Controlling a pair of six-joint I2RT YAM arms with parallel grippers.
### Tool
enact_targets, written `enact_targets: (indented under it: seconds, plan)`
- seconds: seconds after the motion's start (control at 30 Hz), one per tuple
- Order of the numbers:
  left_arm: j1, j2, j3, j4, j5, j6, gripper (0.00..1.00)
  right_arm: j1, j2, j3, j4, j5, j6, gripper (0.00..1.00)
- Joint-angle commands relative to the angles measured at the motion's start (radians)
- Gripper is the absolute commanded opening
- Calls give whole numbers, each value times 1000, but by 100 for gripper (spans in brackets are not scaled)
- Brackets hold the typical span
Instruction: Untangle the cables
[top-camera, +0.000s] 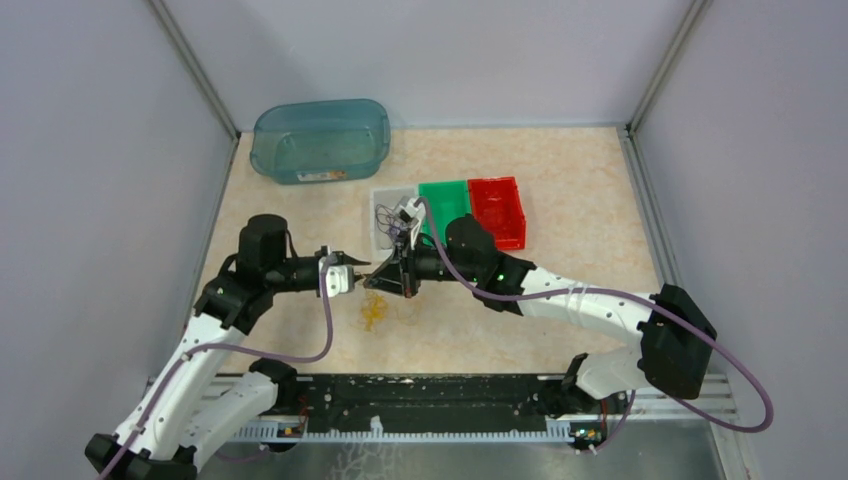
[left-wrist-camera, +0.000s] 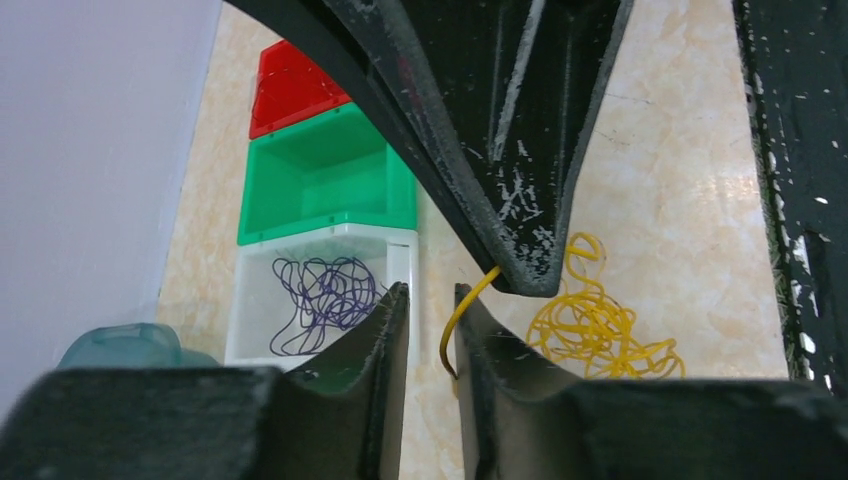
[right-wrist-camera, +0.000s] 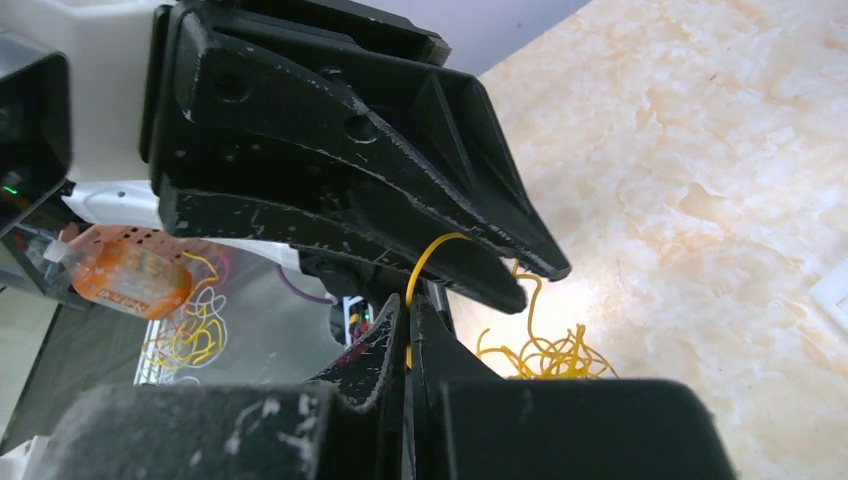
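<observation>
A yellow cable clump (top-camera: 375, 313) lies on the table, with one strand rising from it. My right gripper (right-wrist-camera: 406, 300) is shut on that strand, tip to tip with the left gripper (top-camera: 373, 280) above the clump. In the left wrist view the left gripper (left-wrist-camera: 431, 290) has a narrow gap between its jaws. The strand's yellow end (left-wrist-camera: 452, 335) hangs in that gap against the right-hand finger and is not clamped. The right gripper's tip (left-wrist-camera: 525, 278) reaches down just beyond. A dark purple cable (left-wrist-camera: 325, 295) lies curled inside the white bin (left-wrist-camera: 400, 255).
Green bin (top-camera: 445, 203) and red bin (top-camera: 497, 210) stand in a row to the right of the white bin. A teal tub (top-camera: 322, 140) sits at the back left. Grey walls close in both sides and the back.
</observation>
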Motion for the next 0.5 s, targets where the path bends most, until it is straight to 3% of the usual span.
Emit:
enact_targets:
  seconds: [0.0, 0.1, 0.23, 0.47]
  plan:
    - [-3, -33, -36, 140, -47, -39, 23, 7, -32, 34, 93, -33, 38, 0]
    - [-4, -61, -43, 230, -70, -58, 7, 6, -36, 27, 84, -55, 56, 18]
    - [-3, -78, 6, 239, 2, -48, 2, -12, -66, 8, 51, -45, 69, 36]
    - [-3, -127, 30, 174, 153, 159, 0, -163, -185, -54, 97, -120, 170, 46]
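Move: The yellow cable strand to take over already lies between the left gripper's half-open fingers, within about 1 cm of their middle. The right gripper pinches it some 3 cm behind that place and 2 cm above it. From the left hand, the yellow cable bundle hangs roughly 5 cm back, 1 cm right and 11 cm down; the white bin stands some 19 cm ahead, 5 cm right and 20 cm below. Close the left gripper fully on the strand while easing it about 1.5 cm forward, then lift it some 6 cm, letting it draw back again and its wrist roll about 15 degrees. Meanwhile open the right fingers to nearly half, letting go of the strand, then back the right gripper off about 3 cm to the right and 2 cm up. ##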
